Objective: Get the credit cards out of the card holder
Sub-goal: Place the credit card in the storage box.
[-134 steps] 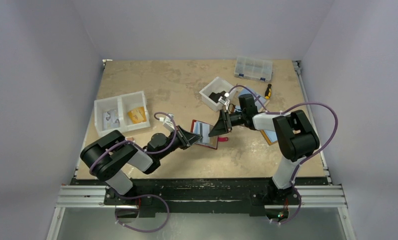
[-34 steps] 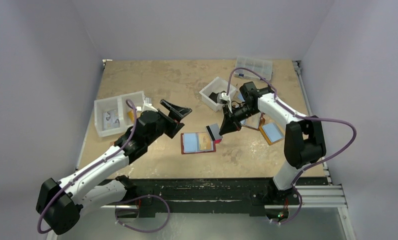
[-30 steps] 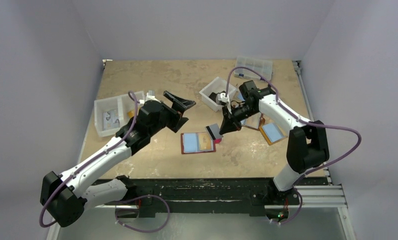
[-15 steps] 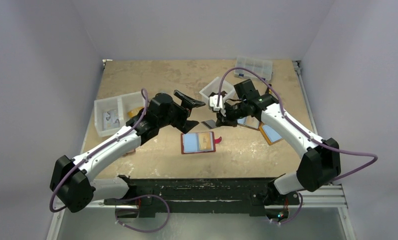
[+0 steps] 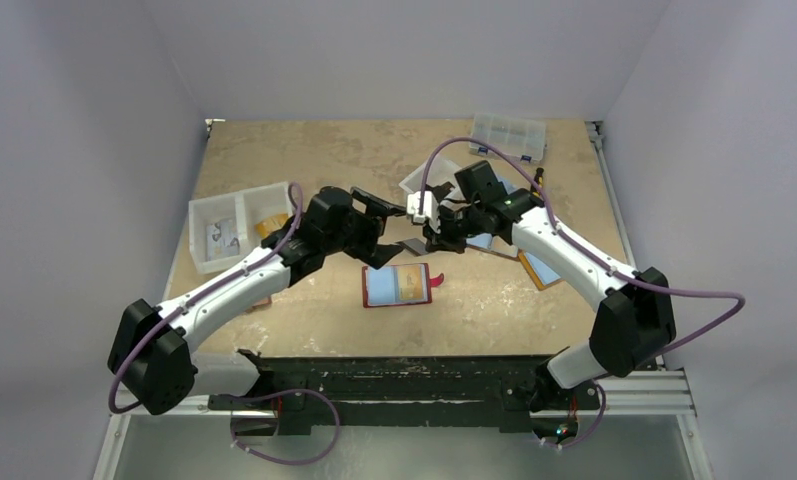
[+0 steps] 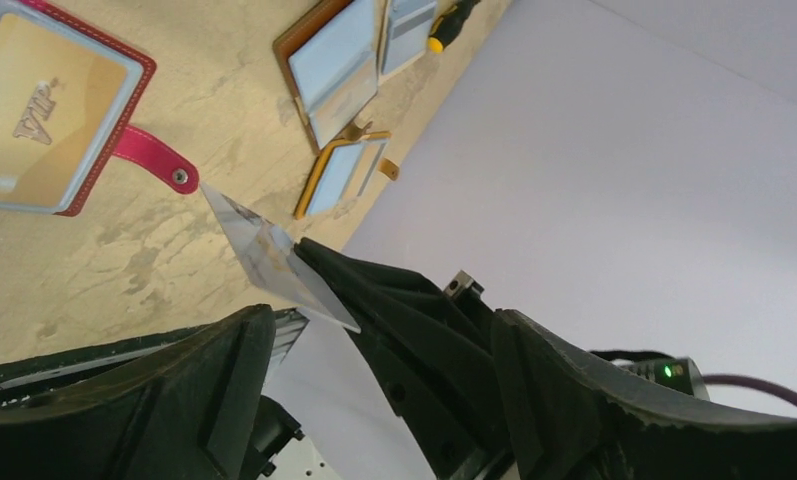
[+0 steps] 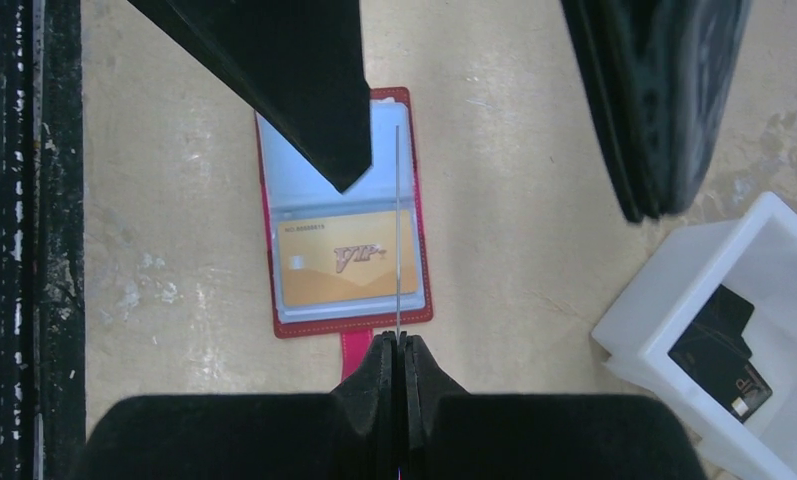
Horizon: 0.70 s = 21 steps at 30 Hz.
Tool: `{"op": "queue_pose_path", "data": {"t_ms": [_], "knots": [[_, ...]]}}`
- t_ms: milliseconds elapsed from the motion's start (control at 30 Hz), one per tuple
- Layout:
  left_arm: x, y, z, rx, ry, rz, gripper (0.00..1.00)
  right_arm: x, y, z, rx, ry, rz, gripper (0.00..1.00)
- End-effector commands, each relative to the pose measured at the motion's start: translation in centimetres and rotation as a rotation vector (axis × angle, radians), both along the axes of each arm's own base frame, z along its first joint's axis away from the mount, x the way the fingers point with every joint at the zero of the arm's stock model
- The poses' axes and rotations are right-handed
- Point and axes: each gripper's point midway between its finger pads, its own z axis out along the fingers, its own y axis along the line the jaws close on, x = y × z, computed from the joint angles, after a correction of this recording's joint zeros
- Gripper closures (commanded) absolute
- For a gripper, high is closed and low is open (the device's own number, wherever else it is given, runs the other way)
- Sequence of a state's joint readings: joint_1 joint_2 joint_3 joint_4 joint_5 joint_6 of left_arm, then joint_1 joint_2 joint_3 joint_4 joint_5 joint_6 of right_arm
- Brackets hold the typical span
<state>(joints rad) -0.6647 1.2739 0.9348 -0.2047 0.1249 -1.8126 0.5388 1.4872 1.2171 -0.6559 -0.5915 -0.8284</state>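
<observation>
The dark red card holder (image 5: 399, 286) lies open on the table, with a light blue card (image 5: 382, 286) in one page and an orange card (image 7: 344, 258) in the other. Its pink strap (image 6: 154, 165) points toward my right arm. My right gripper (image 7: 398, 345) is shut on a pale grey-white card (image 6: 274, 265) and holds it in the air above the holder; the card shows edge-on in the right wrist view (image 7: 398, 230). My left gripper (image 6: 379, 320) is open, with its jaws on either side of the right gripper's fingers and the card. In the top view the left gripper (image 5: 389, 228) faces the right gripper (image 5: 426, 238).
A two-part white bin (image 5: 239, 225) stands at the left, and a white bin (image 7: 734, 360) with a black item stands behind the grippers. A clear organizer box (image 5: 509, 135) is at the back. Brown and orange-tan fold-out holders (image 6: 339, 60) and a screwdriver (image 6: 444, 15) lie to the right.
My right gripper has lifted the pale card off the holder and carried it back and left. My left arm has left the holder and swung right, bringing its open jaws around the card.
</observation>
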Motion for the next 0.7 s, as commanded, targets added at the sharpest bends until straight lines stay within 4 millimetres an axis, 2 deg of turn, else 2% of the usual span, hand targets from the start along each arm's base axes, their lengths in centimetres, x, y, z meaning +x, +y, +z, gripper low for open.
{"op": "queue_pose_path", "data": {"t_ms": [0,233,433,667], "knots": [[0.1,-0.7,0.1,-0.018,0.033,-0.001,0.19,0.7,1.4,2.0,0.038,-0.05,0.001,1.0],[-0.1,-0.9,-1.0,-0.007,0.055,-0.013,0.47,0.6,1.6,1.9,0.034,-0.05,0.0,1.0],[-0.5,-1.4,-2.3,-0.006,0.083,-0.049,0.68,0.8,1.6,1.6,0.022,-0.054,-0.013,1.0],[-1.0,-1.3,-3.5,0.001,0.108,-0.058,0.68,0.8,1.7,1.4,0.009,-0.062,-0.015,1.0]]}}
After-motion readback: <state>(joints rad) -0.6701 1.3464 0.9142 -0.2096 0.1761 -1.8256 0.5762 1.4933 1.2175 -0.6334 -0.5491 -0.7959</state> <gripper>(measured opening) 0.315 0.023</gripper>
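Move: The card to be taken over, still held by the right fingers, has its middle about 2 cm back and 3 cm to the right of the left hand, some 5 cm below. From the left hand, the open card holder lies about 9 cm back, level sideways and 18 cm down. The small white box is roughly 11 cm ahead and 8 cm right. From the right hand, the card's middle is about 1 cm ahead, 3 cm left and 3 cm below. No grip begins: the left fingers close only part way around the free end of the card, from nearly wide open to about a third, as the left hand sinks some 3.5 cm and tips down about 5 degrees. The right hand keeps its pinch on the card, easing about 1 cm left, then holding nearly still. ##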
